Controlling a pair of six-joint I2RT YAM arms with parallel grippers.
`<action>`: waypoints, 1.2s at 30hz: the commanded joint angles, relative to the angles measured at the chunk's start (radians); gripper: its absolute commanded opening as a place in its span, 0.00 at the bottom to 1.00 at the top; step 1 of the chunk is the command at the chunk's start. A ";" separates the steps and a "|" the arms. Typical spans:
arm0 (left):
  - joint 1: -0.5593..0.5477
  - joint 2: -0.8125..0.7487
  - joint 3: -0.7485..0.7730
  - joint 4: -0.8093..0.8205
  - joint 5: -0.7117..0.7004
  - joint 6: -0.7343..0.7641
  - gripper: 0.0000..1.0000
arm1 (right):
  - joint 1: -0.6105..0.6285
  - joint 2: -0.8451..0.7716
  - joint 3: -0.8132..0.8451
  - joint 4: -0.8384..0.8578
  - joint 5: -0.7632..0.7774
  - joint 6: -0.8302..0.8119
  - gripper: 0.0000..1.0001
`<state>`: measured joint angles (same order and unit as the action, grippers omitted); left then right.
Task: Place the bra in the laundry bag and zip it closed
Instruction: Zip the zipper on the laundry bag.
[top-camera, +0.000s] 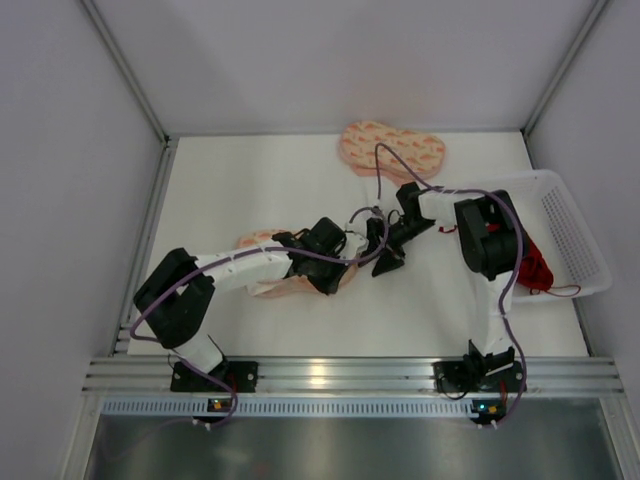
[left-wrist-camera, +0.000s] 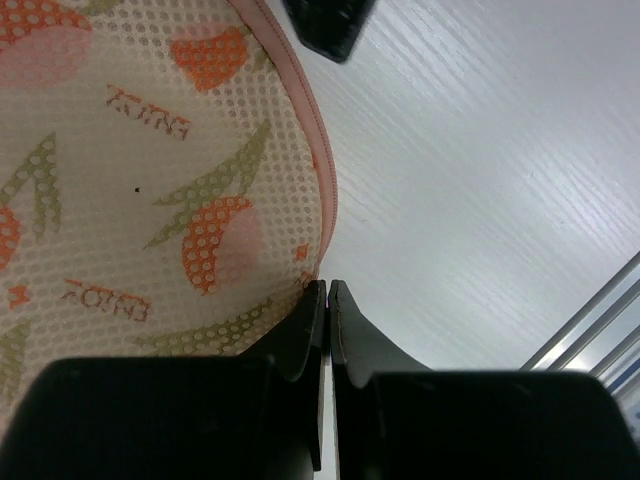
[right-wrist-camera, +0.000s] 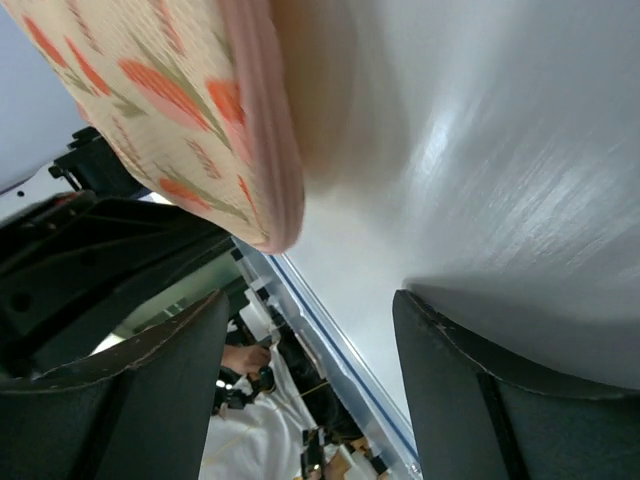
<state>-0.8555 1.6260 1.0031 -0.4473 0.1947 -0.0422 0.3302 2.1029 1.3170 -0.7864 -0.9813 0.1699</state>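
Observation:
The laundry bag (top-camera: 262, 262) lies mid-table, mostly under my left arm; its peach print and pink rim fill the left wrist view (left-wrist-camera: 150, 170). My left gripper (left-wrist-camera: 327, 285) is shut right at that rim. My right gripper (right-wrist-camera: 310, 305) stands open and holds nothing, just right of the bag's end (right-wrist-camera: 200, 120). In the top view the right gripper (top-camera: 383, 258) sits close beside the left gripper (top-camera: 345, 268). A red bra (top-camera: 535, 264) lies in the white basket on the right.
A twin printed pouch (top-camera: 392, 148) lies at the back of the table. The white mesh basket (top-camera: 575, 225) stands along the right edge, next to my right arm. Grey walls enclose three sides, and an aluminium rail (top-camera: 340, 375) runs along the front.

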 joint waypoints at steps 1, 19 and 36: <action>0.010 -0.008 0.043 0.012 0.063 -0.091 0.00 | 0.030 -0.021 -0.019 0.036 -0.034 0.013 0.65; 0.012 -0.109 -0.064 0.033 0.109 0.168 0.00 | 0.043 0.071 0.079 0.136 -0.022 0.077 0.00; 0.012 -0.285 -0.288 0.018 -0.005 0.393 0.00 | -0.054 0.114 0.212 0.041 0.059 -0.015 0.00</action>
<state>-0.8433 1.3739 0.7666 -0.2581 0.2012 0.2661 0.3447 2.2040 1.4460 -0.7460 -1.0328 0.2356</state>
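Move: The end of the laundry bag's zippered edge lies about 3 cm to the left of the right hand's open fingers, level fore and aft and some 1 cm lower; the bag's middle is roughly 18 cm left of that hand, a spare bag about 25 cm ahead and 4 cm right. From the left hand, already pinching the zippered edge, that end lies about 6 cm ahead and 6 cm right, near its height, and the bag's middle 6 cm ahead and 9 cm left. The right fingers shut on the end of the bag's zippered edge after reaching about 3 cm left and a little down, with a brief dip back; still pinching, that hand then eases some 2.5 cm forward. The left keeps its pinch, shifts slightly right, then goes about 3 cm left while rising 2 cm, its fingertips tipping up and turning clockwise, about 20 degrees in all. ##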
